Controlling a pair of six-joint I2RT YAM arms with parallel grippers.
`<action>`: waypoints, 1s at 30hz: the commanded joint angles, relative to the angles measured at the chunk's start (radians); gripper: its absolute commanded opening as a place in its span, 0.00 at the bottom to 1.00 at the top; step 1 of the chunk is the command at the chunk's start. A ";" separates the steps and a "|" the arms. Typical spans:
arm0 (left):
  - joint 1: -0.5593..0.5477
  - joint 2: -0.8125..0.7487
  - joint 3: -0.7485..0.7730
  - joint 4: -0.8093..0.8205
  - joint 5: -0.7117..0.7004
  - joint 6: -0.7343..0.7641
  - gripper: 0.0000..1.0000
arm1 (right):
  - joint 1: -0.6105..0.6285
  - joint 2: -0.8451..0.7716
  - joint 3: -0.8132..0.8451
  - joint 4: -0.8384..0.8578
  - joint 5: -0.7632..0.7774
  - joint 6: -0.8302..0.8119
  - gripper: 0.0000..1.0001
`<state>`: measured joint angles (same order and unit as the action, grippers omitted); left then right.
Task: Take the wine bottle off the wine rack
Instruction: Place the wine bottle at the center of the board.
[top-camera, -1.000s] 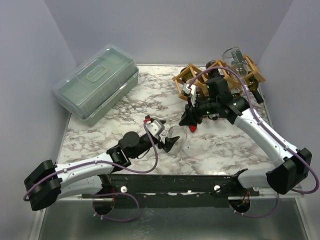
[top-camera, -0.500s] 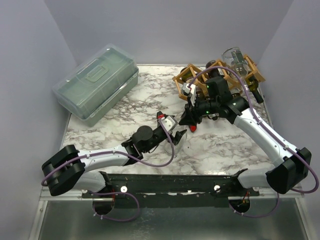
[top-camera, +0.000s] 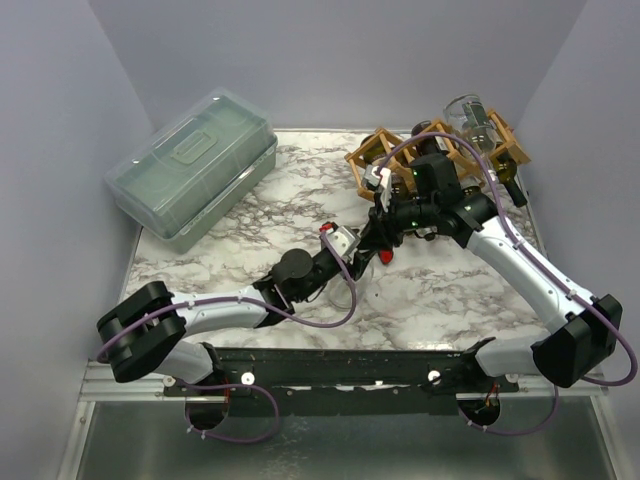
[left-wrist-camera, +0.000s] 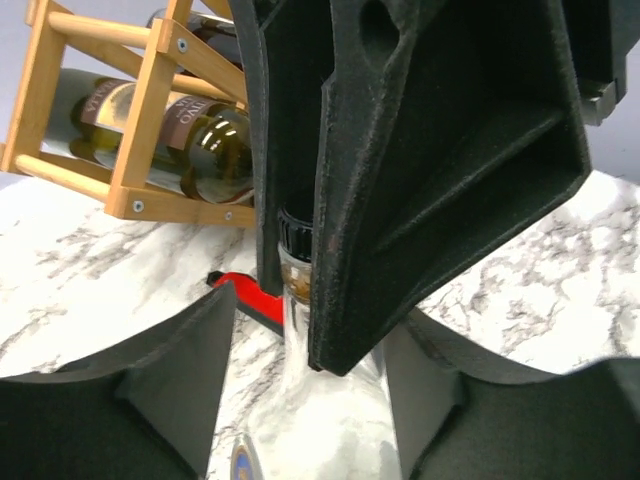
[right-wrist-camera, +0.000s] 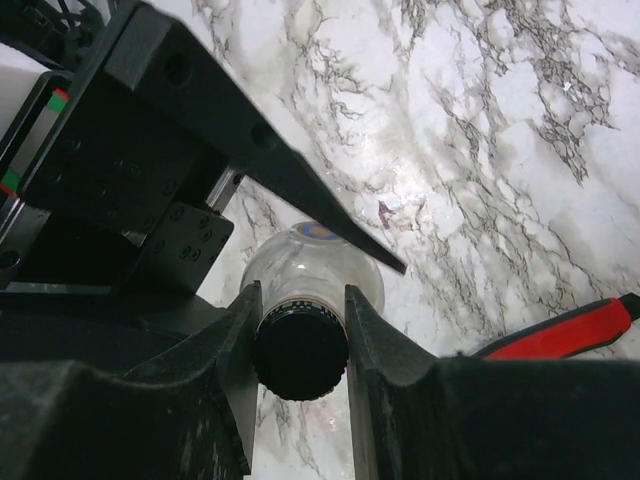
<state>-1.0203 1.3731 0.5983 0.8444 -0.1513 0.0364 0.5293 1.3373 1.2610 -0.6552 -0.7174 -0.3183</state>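
Note:
A clear glass wine bottle (top-camera: 364, 264) with a black cap stands upright on the marble table, in front of the wooden lattice wine rack (top-camera: 440, 150). My right gripper (top-camera: 384, 240) is shut on its cap and neck; the right wrist view shows the cap (right-wrist-camera: 300, 352) pinched between both fingers. My left gripper (top-camera: 352, 262) is open, with one finger on each side of the bottle's body (left-wrist-camera: 330, 430). A small gap shows on the left side. The rack (left-wrist-camera: 130, 130) still holds a dark green bottle (left-wrist-camera: 200, 150) lying in it.
A translucent green-grey lidded box (top-camera: 190, 170) stands at the back left. A red and black object (top-camera: 385, 256) lies on the table by the bottle. A clear bottle (top-camera: 470, 115) and other bottles lie in the rack at the back right.
My left arm has reached forward and to the right, bringing its open jaws around the clear bottle. The right gripper has kept its hold on the neck and hardly moved.

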 joint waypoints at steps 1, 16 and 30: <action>0.003 0.018 0.009 0.027 -0.024 -0.021 0.53 | 0.006 0.008 0.000 0.047 0.001 0.020 0.00; 0.003 0.005 -0.022 0.027 -0.037 -0.018 0.00 | 0.005 0.015 0.029 0.041 -0.014 0.068 0.58; 0.006 -0.037 -0.057 0.031 -0.069 0.022 0.00 | -0.052 -0.014 0.186 -0.056 -0.055 0.093 0.79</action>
<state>-1.0222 1.3594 0.5625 0.8856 -0.1711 0.0174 0.5140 1.3479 1.4052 -0.6525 -0.7139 -0.2283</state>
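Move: The upright clear wine bottle stands with its neck already between the left hand's open fingers, its middle some 10 cm straight below that hand. The right hand still grips the top of the neck, the bottle's middle about 12 cm straight below it. From the left hand the red tool lies roughly 10 cm ahead, 8 cm to the right and 21 cm down; the wine rack's middle is about 28 cm ahead, 20 cm right and 10 cm lower. Staying almost in place, the left hand closes its fingers on the bottle neck just below the black cap and keeps hold. The right hand first eases barely forward, still gripping, then opens wide, comes free of the bottle top and rises about 5 cm, drifting forward 1.5 cm with a slight roll of the wrist. ##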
